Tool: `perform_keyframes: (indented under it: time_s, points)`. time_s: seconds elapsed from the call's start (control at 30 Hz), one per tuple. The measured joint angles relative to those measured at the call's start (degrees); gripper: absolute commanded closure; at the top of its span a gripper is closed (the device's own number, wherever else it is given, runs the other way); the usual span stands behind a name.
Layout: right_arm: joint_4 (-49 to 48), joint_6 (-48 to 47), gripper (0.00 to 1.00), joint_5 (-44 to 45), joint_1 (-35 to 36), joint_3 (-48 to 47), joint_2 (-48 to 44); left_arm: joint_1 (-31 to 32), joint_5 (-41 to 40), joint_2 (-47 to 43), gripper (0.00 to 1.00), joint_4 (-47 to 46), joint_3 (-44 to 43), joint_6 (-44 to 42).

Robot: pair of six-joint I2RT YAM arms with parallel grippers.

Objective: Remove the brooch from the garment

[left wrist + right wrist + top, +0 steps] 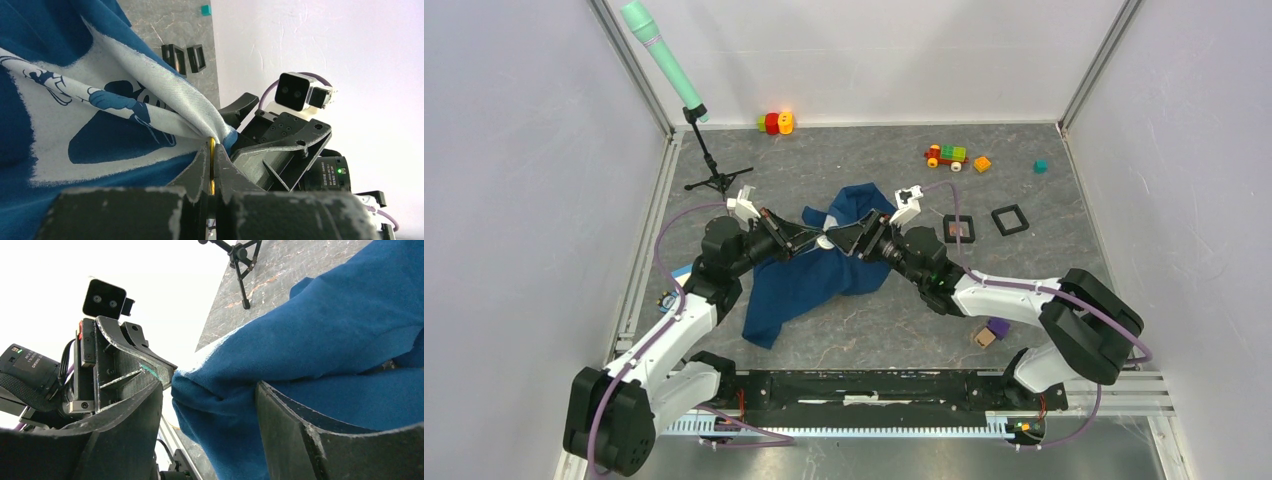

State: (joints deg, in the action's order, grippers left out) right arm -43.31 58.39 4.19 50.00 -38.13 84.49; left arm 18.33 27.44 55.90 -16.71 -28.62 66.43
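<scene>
The garment [809, 285], a dark blue T-shirt with a white print, lies mid-table with its middle pulled up between the two arms. My left gripper [814, 240] is shut on a thin gold brooch [212, 147], whose edge shows between the jaws. The printed cloth [100, 130] bunches tight against the brooch's tip. My right gripper [840, 239] faces the left one from the other side. In the right wrist view it [210, 410] stands open around a fold of blue cloth [225, 405]; the cloth lies against the right finger [310, 440], with a gap at the left finger [125, 430].
A black tripod [717, 180] with a green microphone [664, 60] stands at the back left. Small toys lie along the back: a red-yellow one [775, 123], a train [946, 155], an orange cube [982, 164], a teal cube [1041, 166]. Two black square frames [1010, 219] and blocks [991, 332] lie right.
</scene>
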Motion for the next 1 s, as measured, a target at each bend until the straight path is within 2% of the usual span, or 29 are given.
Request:
perform_keyframes:
  time_s: [0.07,0.27,0.33,1.0]
  points:
    - [0.0,-0.2,0.36,0.1,0.1,-0.2,0.0,0.0,0.2,0.0,0.98,-0.3,0.0,0.2]
    - [0.0,-0.3,0.39,0.4,0.2,-0.5,0.9,0.0,0.8,0.5,0.98,-1.0,0.3,0.6]
    - [0.0,-0.4,0.44,0.4,0.2,-0.5,1.0,0.0,0.9,0.7,0.98,-1.2,0.3,0.6]
    - [1.0,-6.6,0.54,-1.6,0.4,-1.8,2.0,-0.4,1.1,2.3,0.98,-1.0,0.5,1.0]
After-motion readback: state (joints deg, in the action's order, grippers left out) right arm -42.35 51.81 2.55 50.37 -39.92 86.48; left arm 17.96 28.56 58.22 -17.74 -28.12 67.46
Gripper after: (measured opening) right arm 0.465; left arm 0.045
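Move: The garment's gathered fold, hanging at the brooch, stands between the right hand's open fingers, its middle about 2 cm to the left and 1 cm ahead. The brooch is some 4 cm left and 1 cm back, gripped in the left hand's shut fingertips; from that hand the fold is roughly 2 cm to the right. On the table about 20 cm below the right hand, the nearest black frame lies about 27 cm right and 3 cm ahead. Around the gathered fold beside the brooch the right fingers narrow steadily, from about three-quarters open to about half, until the cloth fills the gap between them. Meanwhile that hand eases about 1 cm left, towards the brooch, and 1 cm down, tilting slightly. The left hand keeps its pinch on the brooch and sinks about 1 cm. ##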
